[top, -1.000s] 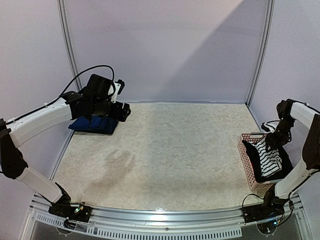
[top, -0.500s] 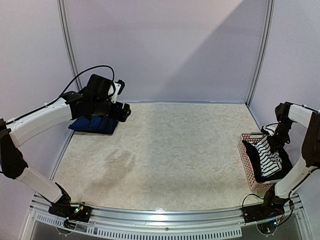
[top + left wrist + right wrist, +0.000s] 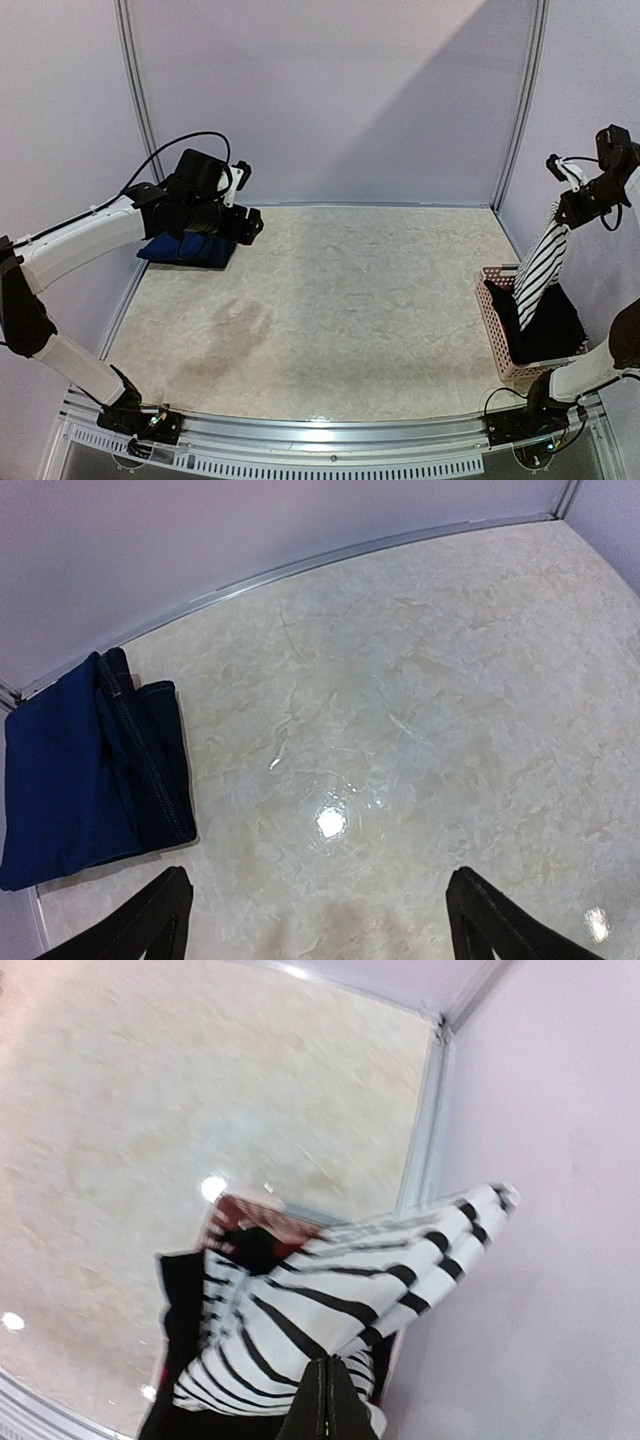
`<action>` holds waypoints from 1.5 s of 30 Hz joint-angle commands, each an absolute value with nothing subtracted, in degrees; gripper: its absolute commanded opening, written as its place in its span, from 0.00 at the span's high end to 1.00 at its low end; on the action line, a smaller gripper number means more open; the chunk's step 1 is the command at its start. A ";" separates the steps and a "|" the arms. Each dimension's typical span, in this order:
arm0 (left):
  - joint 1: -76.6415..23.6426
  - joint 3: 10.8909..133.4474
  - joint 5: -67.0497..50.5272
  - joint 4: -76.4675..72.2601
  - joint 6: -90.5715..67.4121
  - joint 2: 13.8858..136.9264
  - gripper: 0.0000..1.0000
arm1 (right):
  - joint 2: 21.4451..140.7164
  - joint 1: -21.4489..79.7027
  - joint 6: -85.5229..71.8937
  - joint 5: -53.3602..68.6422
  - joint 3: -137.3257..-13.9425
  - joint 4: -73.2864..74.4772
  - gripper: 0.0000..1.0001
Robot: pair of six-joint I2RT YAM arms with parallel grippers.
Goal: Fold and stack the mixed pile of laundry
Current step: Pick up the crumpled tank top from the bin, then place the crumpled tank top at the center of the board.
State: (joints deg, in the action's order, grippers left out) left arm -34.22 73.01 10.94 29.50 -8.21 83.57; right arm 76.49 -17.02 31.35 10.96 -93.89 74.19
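Note:
My right gripper [image 3: 570,207] is raised high at the far right, shut on the black-and-white striped tank top [image 3: 540,268], which hangs down from it into the pink basket [image 3: 494,320]. In the right wrist view the striped tank top [image 3: 300,1300] spreads out from my shut gripper [image 3: 325,1385]. Black garments [image 3: 556,330] of the laundry pile lie in the basket. A folded navy piece [image 3: 188,250] rests at the table's far left. My left gripper [image 3: 240,224] hovers just beyond the navy piece [image 3: 80,770], open [image 3: 322,920] with nothing between its fingers.
The pink basket [image 3: 240,1222] stands against the right wall near the front. Metal frame posts [image 3: 522,100] and pale walls enclose the beige table [image 3: 330,310]. A metal rail [image 3: 330,432] runs along the near edge between the arm bases.
My right gripper closed on the striped tank top in the basket and lifted it up, stretching it out above the basket. The left arm has stayed in place.

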 commanded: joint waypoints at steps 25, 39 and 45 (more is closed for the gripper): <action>-37.65 73.20 11.38 36.53 -8.31 75.11 0.13 | 98.52 10.10 5.90 32.56 -109.62 48.95 0.73; -46.68 66.70 4.46 33.69 -16.27 82.66 0.27 | 92.75 33.40 29.24 14.28 -79.15 50.69 0.58; -48.04 63.57 4.49 31.09 -25.14 84.78 0.36 | 97.93 45.81 30.74 8.24 -75.57 44.88 0.55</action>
State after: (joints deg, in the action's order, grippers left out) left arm -47.31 65.89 4.93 33.21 -18.15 85.08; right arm 93.14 42.44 27.20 15.75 -76.38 49.28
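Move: The tank top is already pinched in the shut right fingers, its lower end hanging over the bin. The open table where it is headed lies about 32 cm left of that hand, 9 cm back and 29 cm down. The bin and the black clothes in it are some 10 cm back, in line sideways, about 25 cm below. From the left hand, that spot is roughly 37 cm right, 16 cm back and 23 cm below. The tank top, still pinched, is carried left and up away from the bin by the right hand, about 25 cm sideways, then flung forward and down, the fingers opening during that swing. The emptied right hand draws back and farther left above the cloth, turned counter-clockwise. The left hand bobs up, then comes back, down and right towards the cloth, its fingers narrowing partway. ##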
